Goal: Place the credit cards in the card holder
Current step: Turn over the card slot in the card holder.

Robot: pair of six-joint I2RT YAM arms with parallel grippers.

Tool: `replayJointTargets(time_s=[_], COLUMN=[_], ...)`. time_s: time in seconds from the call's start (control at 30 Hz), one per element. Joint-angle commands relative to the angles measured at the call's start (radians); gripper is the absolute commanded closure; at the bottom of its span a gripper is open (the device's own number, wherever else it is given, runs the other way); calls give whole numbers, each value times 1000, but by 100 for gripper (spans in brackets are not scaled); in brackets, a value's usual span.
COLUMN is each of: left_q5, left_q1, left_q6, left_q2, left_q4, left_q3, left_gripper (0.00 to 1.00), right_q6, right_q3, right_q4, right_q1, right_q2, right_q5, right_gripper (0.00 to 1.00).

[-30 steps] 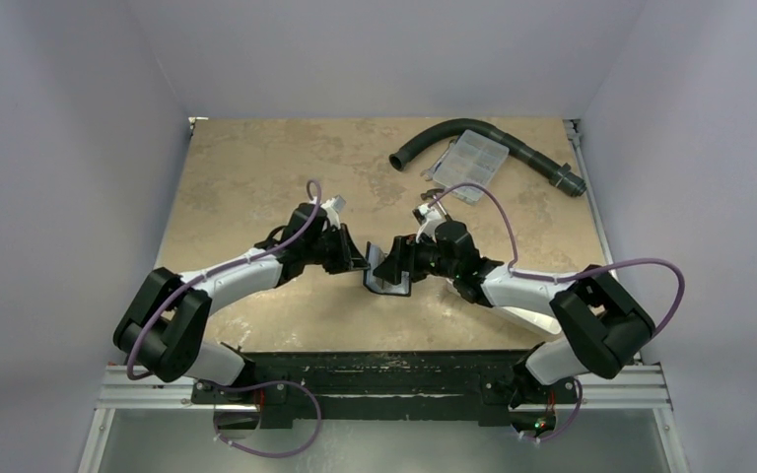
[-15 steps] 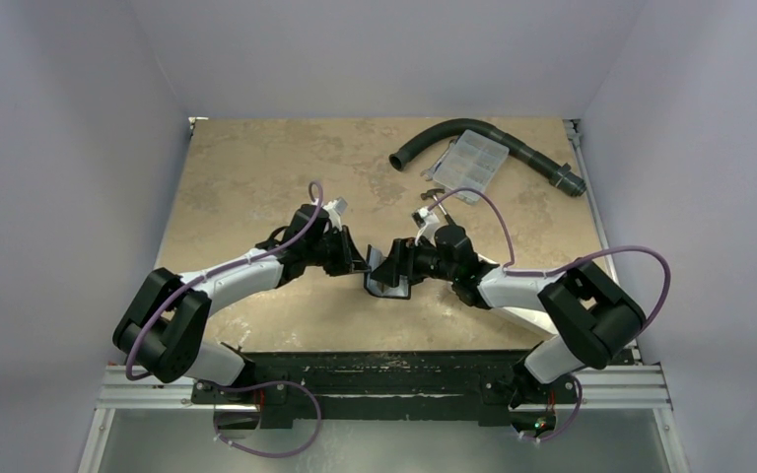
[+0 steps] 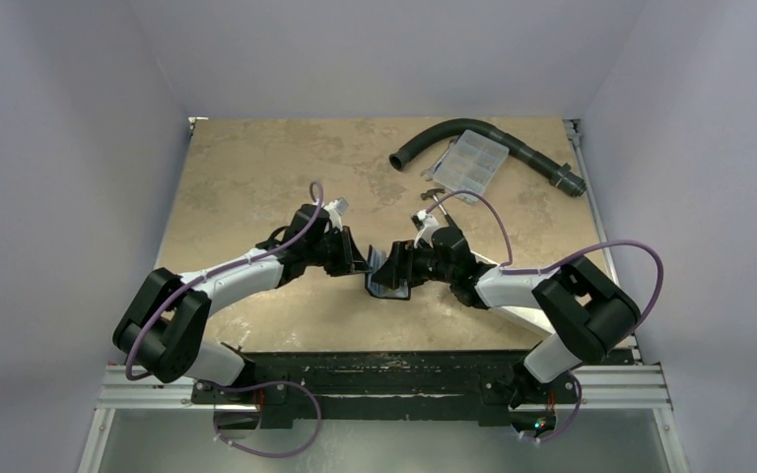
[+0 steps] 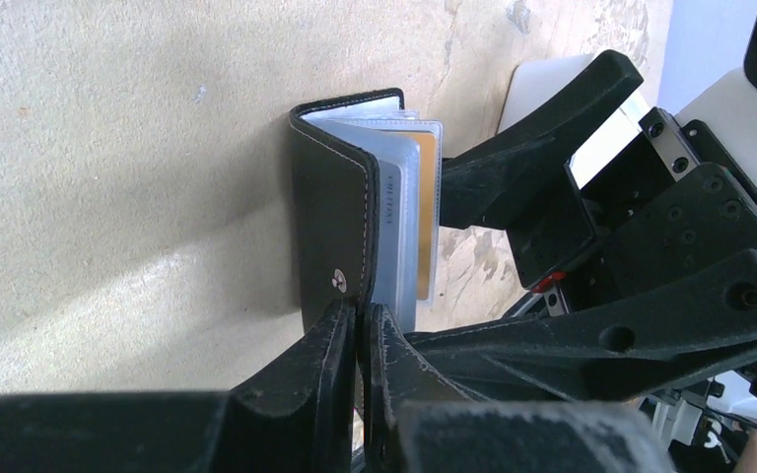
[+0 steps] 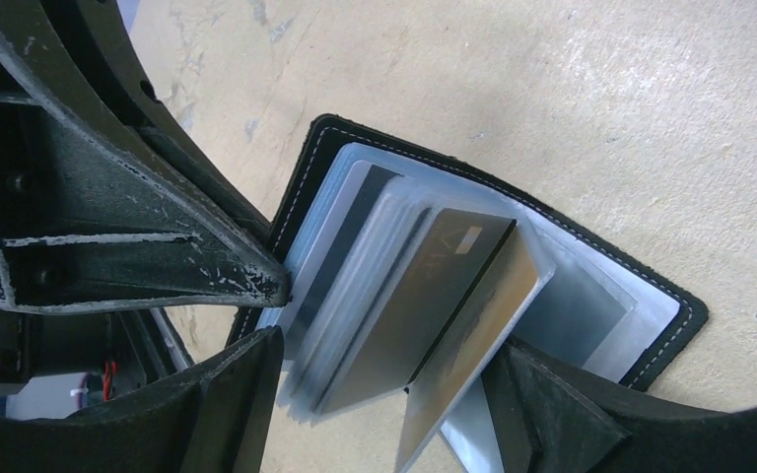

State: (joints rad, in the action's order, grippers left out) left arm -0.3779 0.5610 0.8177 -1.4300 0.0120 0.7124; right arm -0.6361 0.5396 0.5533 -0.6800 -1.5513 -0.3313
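Observation:
The black card holder (image 3: 386,283) stands open on its edge on the table between the two arms. My left gripper (image 4: 358,323) is shut on the edge of its black cover (image 4: 331,212), just below the small snap (image 4: 338,279). Clear sleeves fan out from the pale inside (image 5: 591,296). A gold credit card (image 5: 453,315) sits in the fanned sleeves, and its edge (image 4: 424,197) also shows in the left wrist view. My right gripper (image 5: 394,394) is open, with one finger on each side of the sleeves and the card. The left arm's fingers (image 5: 158,246) show beside it.
A curved black hose (image 3: 513,148) and a clear compartment box (image 3: 471,165) lie at the back right of the table. The right gripper's body (image 4: 651,227) crowds close to the holder. Grey walls close in both sides.
The right arm has brought its jaws slightly lower at the sleeves. The left arm and the holder have stayed put.

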Motion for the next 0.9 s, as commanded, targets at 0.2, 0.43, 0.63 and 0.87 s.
replayJointTargets(time_s=[0.2,0.43,0.63,0.87], left_q5=[-26,-29,-21,-22], left_q1=[7,8,8,9], left_q6=[-13,-12,-13,-21], left_q2=[32,40,23,8], left_q4=[-47,-50,-52,-52], left_q3=[37,33,28,25], left_gripper=[85,78,78,64], right_q6=[3,6,12,7], right_q3=[-15,-18,-9,7], right_q4=[-21,-36,-32,-10], right_q1=[-4,-3,-4,-4], right_q2=[51,62,56,30], right_q5=[44,54,42,28], right_gripper=[28,38,40,42])
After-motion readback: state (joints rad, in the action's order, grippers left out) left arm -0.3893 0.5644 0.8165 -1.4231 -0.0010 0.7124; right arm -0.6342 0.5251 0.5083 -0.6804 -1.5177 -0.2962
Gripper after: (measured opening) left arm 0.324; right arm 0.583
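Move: The card slots, fanned out upright in the open card holder, lie between the right hand's spread fingers, roughly 1 cm ahead of its hand point and 1 cm below it. The holder's left cover stands some 3 cm to that hand's left, level with it; the hammer lies about 12 cm ahead and 12 cm right of the same hand. From the left hand, which pinches that cover's edge, the slots are about 3 cm right, 1 cm ahead and 2 cm lower. The fanned card slots are drawn together as the right hand's fingers close by about a quarter of their range around them, the hand easing about 1 cm to the right. Meanwhile the left fingers open from their pinch on the cover's edge, that hand staying almost in place, up about half a centimetre, with the cover still between its fingers. ##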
